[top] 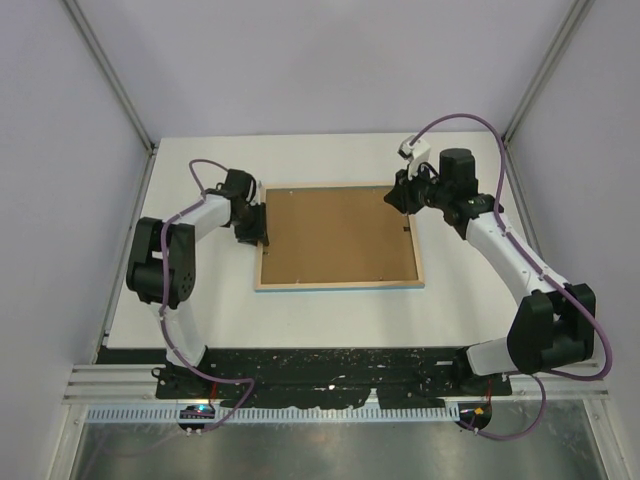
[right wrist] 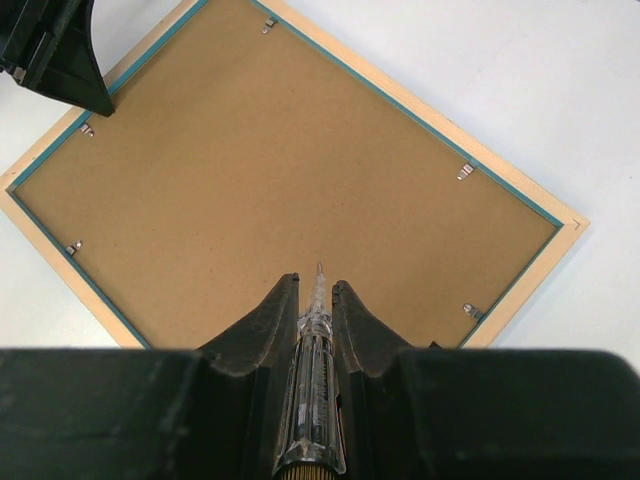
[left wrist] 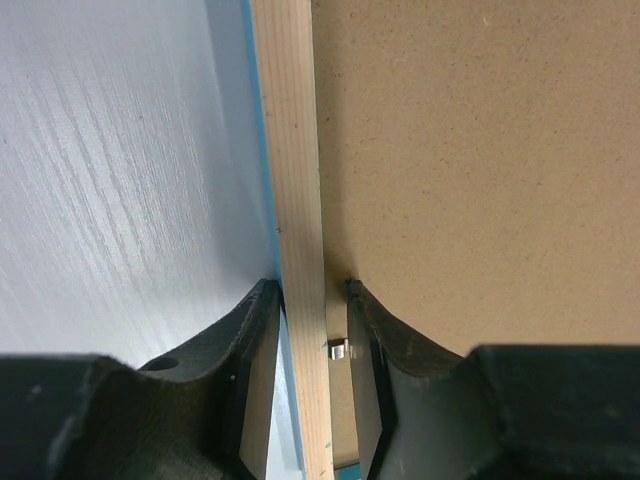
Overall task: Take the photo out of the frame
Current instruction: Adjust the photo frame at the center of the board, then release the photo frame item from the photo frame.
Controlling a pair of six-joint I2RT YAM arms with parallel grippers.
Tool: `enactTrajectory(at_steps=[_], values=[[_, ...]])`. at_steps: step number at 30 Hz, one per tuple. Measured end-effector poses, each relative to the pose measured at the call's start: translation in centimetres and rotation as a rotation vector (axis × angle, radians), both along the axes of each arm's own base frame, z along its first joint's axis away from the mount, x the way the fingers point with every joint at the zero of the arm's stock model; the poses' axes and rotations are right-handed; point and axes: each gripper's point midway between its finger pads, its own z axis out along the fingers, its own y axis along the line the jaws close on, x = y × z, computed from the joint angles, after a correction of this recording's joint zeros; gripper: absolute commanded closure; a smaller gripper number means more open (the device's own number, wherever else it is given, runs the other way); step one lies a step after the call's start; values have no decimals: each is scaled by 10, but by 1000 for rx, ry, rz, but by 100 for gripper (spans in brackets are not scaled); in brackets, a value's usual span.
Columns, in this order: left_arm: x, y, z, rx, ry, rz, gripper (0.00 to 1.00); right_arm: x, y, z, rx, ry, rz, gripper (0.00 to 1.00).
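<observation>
The frame (top: pixel 340 285) lies face down on the white table, its light wood back up, with the brown backing board (top: pixel 335 232) filling it. The photo is hidden beneath the board. My left gripper (top: pixel 262 228) straddles the frame's left rail (left wrist: pixel 295 180), one finger outside and one on the board. The left gripper (left wrist: pixel 308 288) is open, with a gap at a small metal clip (left wrist: pixel 337 348). My right gripper (top: pixel 403 205) is near the frame's far right corner, shut on a clear-handled screwdriver (right wrist: pixel 315 340) whose tip points at the board (right wrist: pixel 280 150).
Several small metal clips (right wrist: pixel 465 171) sit along the frame's inner edge. The bare white table (top: pixel 200 310) surrounds the frame. Grey walls close in the left, right and far sides. A purple cable (top: pixel 455 120) loops above the right arm.
</observation>
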Motion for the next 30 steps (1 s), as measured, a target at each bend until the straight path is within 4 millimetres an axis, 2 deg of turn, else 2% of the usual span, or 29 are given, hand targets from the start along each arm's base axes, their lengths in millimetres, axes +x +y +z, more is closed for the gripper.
enactTrajectory(at_steps=[6, 10, 13, 17, 21, 25, 30], values=[[1, 0, 0, -3, -12, 1, 68, 2, -3, -1, -17, -8, -10, 92], [2, 0, 1, -3, -25, 5, 87, 10, -11, -13, -69, -8, -41, 92], [2, 0, 2, -5, -36, 15, 94, 18, -19, -35, -125, 30, -72, 92], [3, -1, 2, -8, -41, 24, 97, 29, -33, -67, -217, 94, -121, 92], [3, -1, 2, -6, -43, 25, 98, 40, -48, -87, -313, 118, -168, 92], [3, -1, 2, -6, -43, 25, 100, 51, -59, -92, -381, 118, -200, 92], [3, -1, 2, -6, -43, 26, 100, 69, -65, -89, -419, 101, -233, 92]])
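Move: The left fingers already straddle the photo frame's left bar, practically at the hand point; the left clip sits about 1 cm back and 1 cm right. For the right hand, tool already gripped, the right-side clip lies some 11 cm ahead, 6 cm right and 17 cm below. At that same depth are the far-side clip, 20 cm ahead and 1 cm right, and the far-right corner, 21 ahead and 8 right. Left fingers pinch the left bar while the right hand lowers the tool 9 cm, forward-right, towards the right-side clip. ##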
